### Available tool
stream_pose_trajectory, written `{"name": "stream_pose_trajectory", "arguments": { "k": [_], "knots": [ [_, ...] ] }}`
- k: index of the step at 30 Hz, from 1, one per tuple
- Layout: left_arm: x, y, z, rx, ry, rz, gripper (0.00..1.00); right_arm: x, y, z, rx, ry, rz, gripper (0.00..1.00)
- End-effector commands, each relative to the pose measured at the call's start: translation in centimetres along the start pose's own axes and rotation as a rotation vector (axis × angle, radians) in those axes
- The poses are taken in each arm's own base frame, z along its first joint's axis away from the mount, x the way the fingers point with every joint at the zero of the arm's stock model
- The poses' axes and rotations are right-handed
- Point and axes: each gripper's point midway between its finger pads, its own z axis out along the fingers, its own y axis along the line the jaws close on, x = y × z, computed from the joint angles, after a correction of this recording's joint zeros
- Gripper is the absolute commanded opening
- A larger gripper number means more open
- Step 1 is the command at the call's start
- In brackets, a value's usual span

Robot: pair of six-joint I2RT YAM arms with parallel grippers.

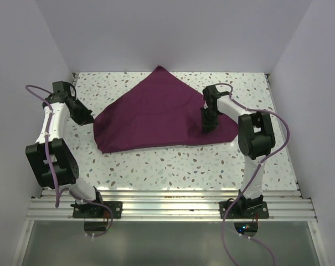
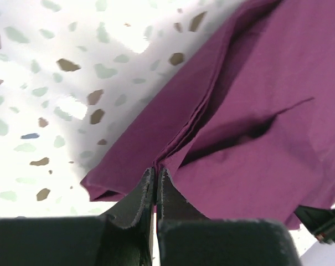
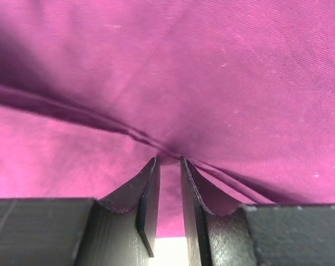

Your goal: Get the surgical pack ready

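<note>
The dark purple cloth (image 1: 156, 116) lies folded over into a rough triangle on the speckled table (image 1: 173, 166), its point toward the back wall. My left gripper (image 1: 85, 117) is at the cloth's left corner. In the left wrist view the left gripper (image 2: 156, 173) is shut on the layered edge of the cloth (image 2: 256, 111). My right gripper (image 1: 207, 128) points down onto the cloth's right part. In the right wrist view the right gripper (image 3: 170, 162) is slightly open at a fold of the cloth (image 3: 184, 72). No steel tray, gauze, packets or instruments are in view.
White walls enclose the table at the back and on both sides. Bare speckled tabletop (image 2: 45, 83) lies left of the cloth and between the cloth and the arm bases. A metal rail (image 1: 167, 205) runs along the near edge.
</note>
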Motion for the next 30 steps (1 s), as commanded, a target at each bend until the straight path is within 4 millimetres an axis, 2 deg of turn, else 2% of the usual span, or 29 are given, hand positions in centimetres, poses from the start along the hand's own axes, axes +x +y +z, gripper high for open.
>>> {"name": "stream_pose_trajectory", "arguments": {
  "k": [1, 2, 3, 4, 5, 6, 7, 8, 10, 11, 12, 13, 14, 15, 16, 17, 18, 19, 21, 22, 25, 26, 30],
  "knots": [
    [-1.3, 2.1, 0.4, -0.056, -0.051, -0.009, 0.0, -3.4, 2.2, -5.1, -0.061, -0.177, -0.046, 0.26],
    [-1.5, 2.8, 0.9, -0.074, -0.048, 0.0, 0.0, -4.3, 3.4, -7.2, -0.107, -0.245, -0.037, 0.26],
    [-1.9, 3.4, 1.1, -0.088, -0.053, -0.006, 0.0, -4.3, 5.5, -8.6, -0.178, -0.272, -0.061, 0.26],
    [-2.1, 3.8, 1.3, -0.097, -0.052, -0.006, 0.0, -4.5, 6.8, -9.8, -0.217, -0.303, -0.075, 0.26],
    [-2.3, 4.1, 1.7, -0.103, -0.047, 0.001, 0.0, -5.2, 8.5, -11.3, -0.265, -0.358, -0.083, 0.27],
    [-2.5, 4.3, 1.9, -0.108, -0.052, 0.004, 0.0, -4.7, 11.1, -13.1, -0.323, -0.393, -0.128, 0.27],
    [-2.9, 4.3, 2.0, -0.106, -0.056, 0.009, 0.0, -4.4, 13.2, -14.2, -0.396, -0.399, -0.148, 0.28],
    [-2.9, 4.5, 2.5, -0.113, -0.042, 0.018, 0.0, -4.8, 15.6, -15.6, -0.474, -0.444, -0.182, 0.3],
    [-3.3, 4.5, 2.8, -0.121, -0.037, 0.023, 0.0, -3.3, 20.0, -16.0, -0.578, -0.43, -0.243, 0.3],
    [-3.2, 4.7, 3.4, -0.124, -0.025, 0.031, 0.0, -3.0, 22.5, -17.0, -0.671, -0.431, -0.259, 0.3],
    [-3.3, 4.6, 3.4, -0.122, -0.022, 0.034, 0.0, -2.6, 24.0, -17.2, -0.708, -0.423, -0.273, 0.29],
    [-3.3, 4.7, 3.6, -0.126, -0.018, 0.038, 0.0, -1.2, 26.3, -16.0, -0.738, -0.384, -0.305, 0.28],
    [-3.4, 4.7, 3.9, -0.125, -0.014, 0.048, 0.0, -1.0, 27.9, -16.6, -0.773, -0.391, -0.32, 0.27],
    [-3.4, 4.8, 3.9, -0.127, -0.013, 0.049, 0.0, -0.7, 29.4, -16.5, -0.802, -0.389, -0.338, 0.23],
    [-3.4, 4.9, 4.0, -0.128, -0.01, 0.052, 0.0, 0.4, 31.1, -15.3, -0.81, -0.358, -0.36, 0.19],
    [-3.3, 5.0, 4.2, -0.131, -0.006, 0.057, 0.0, 0.3, 32.6, -15.8, -0.839, -0.369, -0.362, 0.1],
    [-3.3, 5.2, 4.2, -0.136, -0.009, 0.058, 0.0, 1.2, 34.0, -15.6, -0.853, -0.357, -0.375, 0.08],
    [-3.1, 5.5, 4.4, -0.137, -0.003, 0.054, 0.0, 1.6, 34.8, -14.1, -0.848, -0.336, -0.378, 0.06],
    [-3.1, 5.3, 4.6, -0.119, -0.003, 0.052, 0.0, 2.3, 36.7, -14.1, -0.852, -0.35, -0.391, 0.01],
    [-3.1, 5.4, 4.6, -0.118, 0.0, 0.047, 0.0, 2.8, 37.3, -12.9, -0.843, -0.332, -0.392, 0.0],
    [-3.1, 5.3, 4.7, -0.111, -0.002, 0.048, 0.0, 3.7, 39.6, -12.8, -0.871, -0.335, -0.415, 0.0],
    [-3.1, 5.4, 4.8, -0.112, -0.001, 0.046, 0.0, 4.3, 39.9, -11.1, -0.85, -0.305, -0.423, 0.0],
    [-3.4, 5.5, 4.6, -0.097, -0.004, 0.035, 0.0, 6.5, 41.6, -9.1, -0.832, -0.278, -0.457, 0.0]
  ]
}}
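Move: My right fingers stand slightly apart at the cloth's right part, almost at table height. The cloth's near left corner lies some 48 cm to their left and 11 cm back; the left edge held up by my left hand is about 49 cm to their left, level with them and 12 cm higher, and the cloth's right corner 15 cm right, 4 cm back. From my left hand, that near left corner is 10 cm back, 2 cm right, 13 cm down. I lift my right hand off the cloth and swing it almost 40 cm left and a little back in a high arc over the cloth, towards its near left corner, tipping the fingers some 40 degrees to point leftward, turning counter-clockwise and shutting them empty; it is sinking again at the end. My left hand, still pinching the left edge, lowers it and draws it left. ##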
